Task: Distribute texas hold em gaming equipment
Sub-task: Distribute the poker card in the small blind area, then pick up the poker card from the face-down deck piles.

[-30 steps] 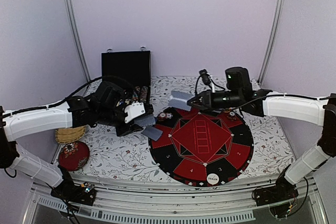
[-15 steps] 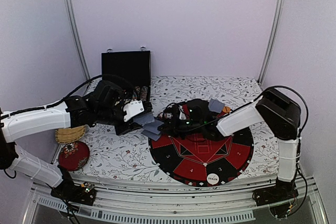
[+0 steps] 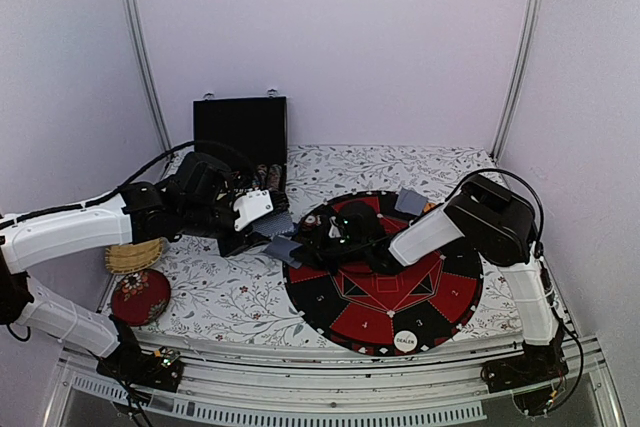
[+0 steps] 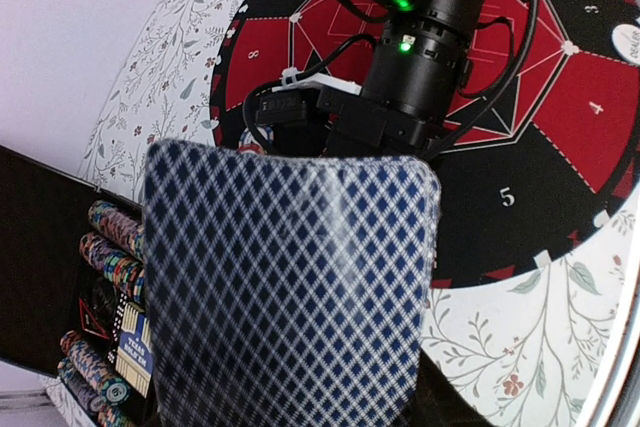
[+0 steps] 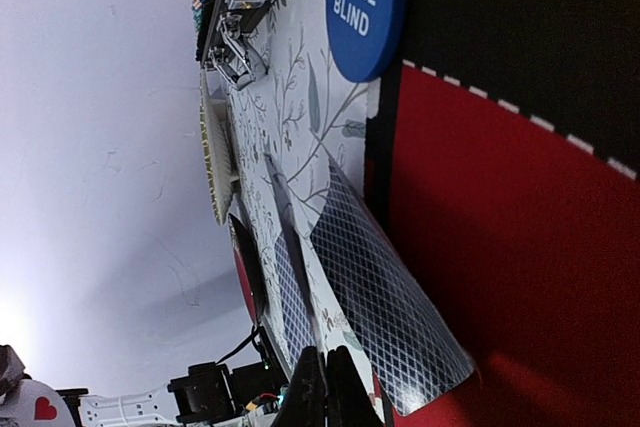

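Observation:
My left gripper (image 3: 262, 225) is part open around blue-diamond-backed playing cards (image 4: 290, 287), held up at the mat's left edge; the top card hides its fingers in the left wrist view. My right gripper (image 3: 303, 244) has reached across the mat to them. Its fingertips (image 5: 312, 387) are shut on the edge of a card. Another card (image 5: 385, 297) lies half on the mat edge beside it. One card (image 3: 410, 200) rests at the mat's far right next to an orange button (image 3: 430, 209). A blue SMALL BLIND button (image 5: 362, 12) and the white DEALER button (image 3: 405, 341) lie flat.
The round red-and-black mat (image 3: 390, 297) covers the table's middle right. The open black chip case (image 3: 240, 132) stands behind my left arm, with rows of chips (image 4: 110, 247) in it. A wicker coaster (image 3: 133, 257) and a red round cushion (image 3: 140, 295) sit at the near left.
My right arm swung from the far side of the mat, where it held a card, across to the left gripper's cards. That card now is at the mat's left edge. Left arm barely moved.

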`<state>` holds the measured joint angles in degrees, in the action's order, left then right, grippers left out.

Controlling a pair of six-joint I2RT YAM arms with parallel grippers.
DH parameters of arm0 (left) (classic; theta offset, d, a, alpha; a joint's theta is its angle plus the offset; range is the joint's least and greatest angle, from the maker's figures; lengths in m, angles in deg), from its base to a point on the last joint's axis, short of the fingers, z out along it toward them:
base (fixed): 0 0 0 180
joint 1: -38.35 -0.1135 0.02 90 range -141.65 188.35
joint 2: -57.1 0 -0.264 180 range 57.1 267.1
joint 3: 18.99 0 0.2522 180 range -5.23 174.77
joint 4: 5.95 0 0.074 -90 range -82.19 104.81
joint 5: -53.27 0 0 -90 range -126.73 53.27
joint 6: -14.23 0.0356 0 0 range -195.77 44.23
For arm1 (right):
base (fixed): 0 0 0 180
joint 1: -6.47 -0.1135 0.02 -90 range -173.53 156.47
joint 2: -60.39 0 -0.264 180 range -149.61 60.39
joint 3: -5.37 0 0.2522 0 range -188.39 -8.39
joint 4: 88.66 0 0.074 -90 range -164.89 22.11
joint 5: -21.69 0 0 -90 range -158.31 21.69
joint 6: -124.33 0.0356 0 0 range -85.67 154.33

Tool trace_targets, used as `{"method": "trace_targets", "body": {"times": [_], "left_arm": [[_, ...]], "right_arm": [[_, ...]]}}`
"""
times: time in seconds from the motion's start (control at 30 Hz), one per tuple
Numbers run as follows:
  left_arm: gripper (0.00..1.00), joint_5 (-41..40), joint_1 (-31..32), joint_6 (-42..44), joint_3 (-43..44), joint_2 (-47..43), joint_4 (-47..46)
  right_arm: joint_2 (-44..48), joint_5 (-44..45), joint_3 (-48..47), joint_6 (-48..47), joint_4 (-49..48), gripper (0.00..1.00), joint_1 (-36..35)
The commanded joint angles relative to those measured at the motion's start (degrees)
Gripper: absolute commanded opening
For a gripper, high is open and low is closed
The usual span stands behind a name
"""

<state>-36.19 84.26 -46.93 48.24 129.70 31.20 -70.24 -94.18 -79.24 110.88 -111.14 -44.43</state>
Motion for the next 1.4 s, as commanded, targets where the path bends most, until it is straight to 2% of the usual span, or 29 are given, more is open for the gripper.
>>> {"method": "trace_targets", "body": {"times": [0.0,0.23,0.33,0.47,0.63,0.87,0.93,0.97,1.0,1.03,1.13,1.23,1.37], "left_arm": [[0.49,-0.06,0.22,-0.09,0.95,-1.41,-1.07],[0.49,0.06,0.19,-0.02,0.87,-1.23,-1.06],[0.49,0.02,0.20,0.03,0.80,-1.23,-1.06],[0.49,0.12,0.17,0.08,0.76,-1.23,-1.07],[0.49,0.34,0.17,0.16,0.76,-1.27,-1.01],[0.49,0.42,0.16,0.30,0.71,-1.32,-0.99],[0.49,0.50,0.15,0.25,0.75,-1.36,-0.90],[0.49,0.51,0.19,0.25,0.76,-1.40,-0.90],[0.49,0.52,0.16,0.25,0.71,-1.47,-0.90],[0.49,0.55,0.16,0.30,0.71,-1.56,-0.90],[0.49,0.75,0.18,0.38,0.71,-1.75,-0.79],[0.49,1.00,0.23,0.47,0.67,-1.91,-0.81],[0.48,1.57,0.15,0.68,0.63,-2.00,-0.81]], "right_arm": [[-0.96,-1.39,-0.92,1.60,-0.58,0.02,-0.43],[-1.90,-1.40,-0.85,3.44,-0.84,0.04,-0.77],[-2.23,-1.52,-0.93,4.50,-0.94,0.11,-0.73],[0.00,0.00,0.53,4.24,-0.46,0.24,-0.72],[3.77,-0.50,2.81,3.40,-0.22,0.33,-1.10],[10.11,0.12,9.26,3.35,-1.06,0.58,-1.32],[12.44,1.07,10.60,1.39,-0.55,0.69,-1.34],[13.79,1.64,10.98,0.28,0.36,0.78,-1.26],[15.20,2.65,11.14,-1.81,1.83,0.96,-1.26],[16.89,3.71,11.08,-3.88,3.77,1.00,-1.23],[24.05,10.17,10.43,-16.61,14.64,0.99,-1.31],[32.79,22.20,12.36,-29.49,22.93,0.99,-1.35],[43.36,39.30,15.16,-49.07,26.96,0.99,-1.36]]}}
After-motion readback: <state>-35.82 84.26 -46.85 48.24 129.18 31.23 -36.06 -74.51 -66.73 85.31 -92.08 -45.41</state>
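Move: The right fingers hold a poker card close over the small blind area. The card already lying there has its middle about 4 cm to the left, 1 cm back and 3 cm below. The small blind chip is some 4 cm ahead, 3 cm left; the red chip 6 cm ahead, 1 cm right, both about 3 cm down. From the left hand, still holding the deck, the lying card is roughly 3 cm ahead, 2 cm right and 16 cm below. Settle the right gripper about 1 cm down and slightly back over the card in the small blind area, then open the fingers to let go of the held card. Ease back and right off the cards, still opening, then lift quickly to about 14 cm above the start and 8 cm right of it, rolling the wrist some 30 degrees. Keep the left gripper still, holding the deck. ##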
